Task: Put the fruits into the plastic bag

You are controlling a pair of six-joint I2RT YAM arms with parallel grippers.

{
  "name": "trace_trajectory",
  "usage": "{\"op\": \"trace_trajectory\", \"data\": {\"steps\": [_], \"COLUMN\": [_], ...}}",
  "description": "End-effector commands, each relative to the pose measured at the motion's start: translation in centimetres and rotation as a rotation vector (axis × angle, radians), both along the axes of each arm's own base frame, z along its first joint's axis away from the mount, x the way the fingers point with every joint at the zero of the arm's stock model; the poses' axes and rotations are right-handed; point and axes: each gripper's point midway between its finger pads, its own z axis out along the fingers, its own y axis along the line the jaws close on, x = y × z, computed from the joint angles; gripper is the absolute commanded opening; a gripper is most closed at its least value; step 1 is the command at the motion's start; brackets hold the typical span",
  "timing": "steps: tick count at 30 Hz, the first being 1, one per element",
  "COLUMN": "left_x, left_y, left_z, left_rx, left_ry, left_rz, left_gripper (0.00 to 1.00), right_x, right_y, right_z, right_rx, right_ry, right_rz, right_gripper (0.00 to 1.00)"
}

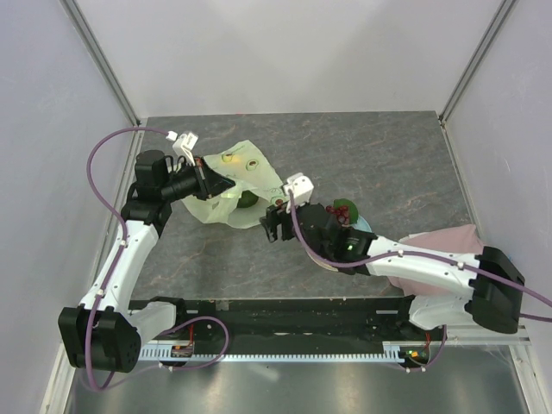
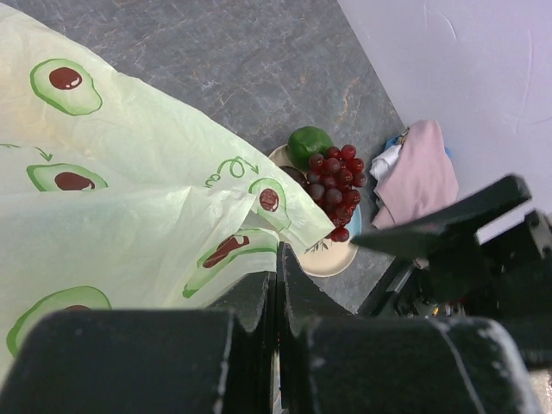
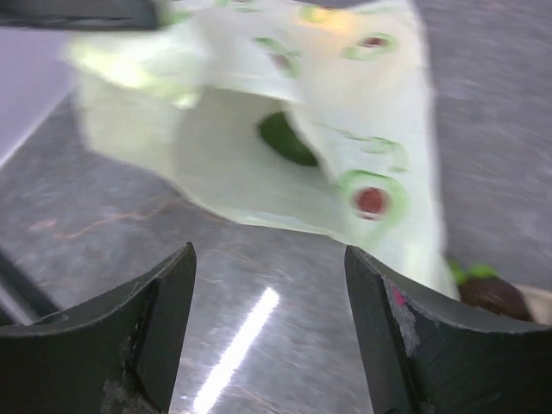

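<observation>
The pale green plastic bag (image 1: 235, 177) with avocado prints lies at the table's middle left, its mouth facing the front. My left gripper (image 1: 210, 183) is shut on the bag's upper edge (image 2: 259, 226) and holds it up. A dark green avocado (image 3: 289, 140) lies inside the bag (image 3: 259, 172). My right gripper (image 1: 272, 226) is open and empty just outside the mouth, fingers (image 3: 164, 328) above bare table. The dark red grape bunch (image 2: 335, 185) and a green avocado (image 2: 309, 145) sit on the plate (image 2: 332, 259). A small dark round fruit (image 3: 492, 293) shows at the right.
The cream-and-blue plate (image 1: 362, 226) sits partly under my right arm. A pink cloth (image 1: 440, 241) lies at the right edge, also in the left wrist view (image 2: 421, 177). Grey walls close the table at the left, back and right.
</observation>
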Motion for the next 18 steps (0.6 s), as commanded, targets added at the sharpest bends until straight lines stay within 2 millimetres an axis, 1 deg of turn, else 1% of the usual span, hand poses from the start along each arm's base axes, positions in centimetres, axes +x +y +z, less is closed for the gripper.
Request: {"op": "trace_trajectory", "data": {"steps": [1, 2, 3, 4, 5, 6, 7, 8, 9, 12, 16, 18], "left_x": [0.2, 0.2, 0.2, 0.2, 0.2, 0.2, 0.2, 0.2, 0.3, 0.2, 0.2, 0.2], "left_y": [0.0, 0.0, 0.0, 0.0, 0.0, 0.0, 0.0, 0.0, 0.0, 0.0, 0.0, 0.0], "left_z": [1.4, 1.4, 1.4, 1.4, 1.5, 1.4, 1.4, 1.4, 1.4, 1.4, 1.5, 1.5], "left_rx": [-0.01, -0.011, -0.011, -0.009, -0.01, -0.008, -0.009, -0.009, -0.009, -0.009, -0.01, -0.011], "left_ry": [-0.039, -0.038, -0.038, -0.038, -0.04, -0.038, -0.04, -0.04, -0.035, -0.037, -0.04, -0.039], "left_rz": [-0.002, -0.002, -0.003, -0.002, 0.001, 0.0, 0.0, 0.0, 0.001, 0.001, 0.001, 0.001], "left_gripper": [0.01, 0.02, 0.01, 0.02, 0.02, 0.02, 0.02, 0.01, 0.02, 0.02, 0.02, 0.02], "right_x": [4.6, 4.8, 5.6, 5.7, 5.5, 5.5, 5.4, 5.1, 5.1, 4.9, 4.3, 3.9], "right_y": [-10.0, -11.7, -13.8, -14.9, -15.8, -16.9, -17.4, -18.0, -18.9, -20.2, -20.8, -21.1], "right_z": [-1.8, -2.2, -3.6, -4.0, -3.9, -4.6, -4.8, -4.9, -5.6, -6.9, -7.5, -8.1], "right_rx": [-0.077, -0.066, -0.039, -0.031, -0.012, 0.001, 0.008, 0.022, 0.023, 0.027, 0.063, 0.062], "right_ry": [0.114, 0.147, 0.208, 0.226, 0.237, 0.264, 0.276, 0.292, 0.308, 0.352, 0.4, 0.419], "right_rz": [-0.364, -0.397, -0.443, -0.467, -0.479, -0.51, -0.521, -0.542, -0.566, -0.607, -0.627, -0.634], "right_gripper": [0.75, 0.72, 0.7, 0.69, 0.68, 0.67, 0.67, 0.64, 0.62, 0.59, 0.54, 0.53]}}
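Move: The right hand is empty and open beside the mouth of the bag. The grapes on the plate lie about 19 cm to its right, 5 cm ahead and some 17 cm below. The mangosteen sits 6 cm to the left of the grapes and 4 cm farther out, the green fruit about 7 cm beyond them and 2 cm to their right. From the left hand, which still pinches the bag, the grapes are about 27 cm to the right, nearly level fore and aft, 22 cm below. The right hand swings fast to its right, about 21 cm from the bag's mouth towards the grapes, going forward some 7 cm at first and then easing back about 2 cm, while it sinks ever more plainly, by 8 cm in all. On the way it turns some 35 degrees clockwise, tips its fingers about 20 degrees further down and draws them partly together from wide to roughly half open, ending clear above the grapes, while the left hand stays still and keeps its pinch on the bag. ##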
